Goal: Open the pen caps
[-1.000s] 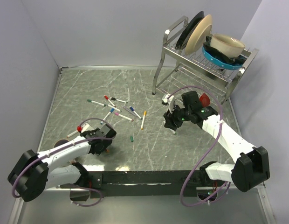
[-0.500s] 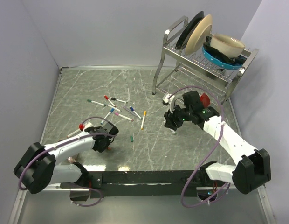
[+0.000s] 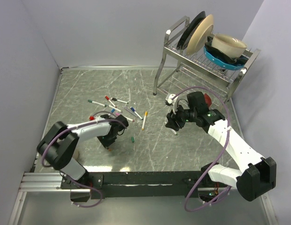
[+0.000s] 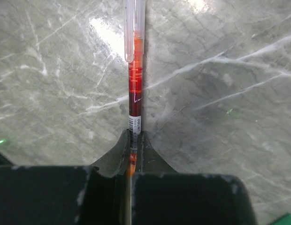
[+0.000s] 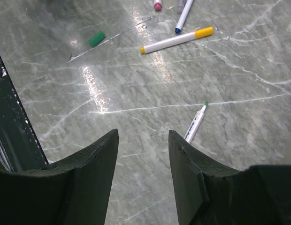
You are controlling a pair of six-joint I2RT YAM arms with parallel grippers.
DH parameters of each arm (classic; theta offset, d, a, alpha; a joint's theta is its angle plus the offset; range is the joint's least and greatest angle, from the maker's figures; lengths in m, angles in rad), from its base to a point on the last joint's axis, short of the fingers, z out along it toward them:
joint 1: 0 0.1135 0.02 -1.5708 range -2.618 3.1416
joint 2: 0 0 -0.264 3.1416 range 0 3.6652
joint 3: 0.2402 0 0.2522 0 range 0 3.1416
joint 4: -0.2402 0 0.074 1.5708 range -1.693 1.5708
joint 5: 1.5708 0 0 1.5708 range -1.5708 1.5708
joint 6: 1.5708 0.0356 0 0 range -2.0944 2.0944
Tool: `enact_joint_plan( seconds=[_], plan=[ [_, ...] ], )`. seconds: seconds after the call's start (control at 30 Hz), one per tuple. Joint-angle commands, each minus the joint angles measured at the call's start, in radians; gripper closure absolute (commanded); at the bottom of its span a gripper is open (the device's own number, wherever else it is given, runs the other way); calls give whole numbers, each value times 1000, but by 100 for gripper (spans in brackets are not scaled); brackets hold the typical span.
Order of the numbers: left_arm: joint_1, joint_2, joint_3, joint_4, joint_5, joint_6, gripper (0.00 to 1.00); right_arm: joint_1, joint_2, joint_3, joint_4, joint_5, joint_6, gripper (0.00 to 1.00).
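Note:
In the left wrist view my left gripper [image 4: 134,137] is shut on a red pen [image 4: 136,79], which runs straight ahead over the table into a clear sleeve. From above, that gripper [image 3: 109,138] sits just near of the scattered pens [image 3: 118,108], their pen caps red, green, blue, pink and black. My right gripper [image 5: 143,133] hangs open over bare table, nothing between its fingers. An uncapped white pen with a green tip [image 5: 195,123] lies just right of it. A loose green cap [image 5: 96,38] and a yellow-capped pen [image 5: 177,40] lie further out.
A metal dish rack [image 3: 202,61] with plates and bowls stands at the back right, behind the right arm [image 3: 230,136]. The loose green cap [image 3: 133,139] lies between the two grippers. Grey walls enclose the table on the left and at the back.
My left gripper has turned almost on the spot, and it has shut on the red pen. The right arm has hardly moved.

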Motion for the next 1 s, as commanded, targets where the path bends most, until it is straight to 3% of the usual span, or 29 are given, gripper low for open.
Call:
enact_joint_plan(
  seconds=[0.0, 0.17, 0.33, 0.47, 0.6, 0.83, 0.97],
  plan=[
    [-2, 139, 26, -11, 93, 1, 99, -2, -37, -2, 7, -24, -2, 45],
    [-7, 10, -51, 85, 116, 8, 99, -2, -45, -6, 6, -40, -3, 45],
    [-10, -286, -170, 245, 164, 109, 99, -2, -33, -6, 1, -69, -5, 45],
    [-27, -511, -264, 465, 220, 230, 99, -4, -24, -5, -10, -138, -9, 45],
    [-42, -727, -388, 863, 315, 376, 99, -4, -62, -46, 68, -242, 32, 45],
    [-65, -714, -458, 1303, 516, 553, 99, -31, -102, -144, 269, -474, 254, 42],
    [-128, -642, -447, 1490, 515, 590, 99, -48, -142, -227, 558, -443, 513, 41]
  ],
)
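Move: The left fingers are already shut on the capped red pen, near its orange tail end. The open right gripper, where the pen is being taken, lies about 34 cm right of the left hand, 4 cm ahead and 16 cm up; the loose green cap is some 14 cm right and 5 ahead. From the right hand, the red pen's middle is about 39 cm left, 4 back and 17 down; the uncapped green pen is 6 ahead, 3 right; the yellow pen 12 ahead, 13 left, both 17 below. Up and to the right in equal parts, some 15 cm each, after a brief pause, the left hand carries the red pen off the table towards the right gripper, turning about 80 degrees so its fingers swing from pointing down to forward and right, nearly level. The right hand, still open and empty, comes back about 5 cm and left 3 to meet it, rising slightly and rolling its left side up. ##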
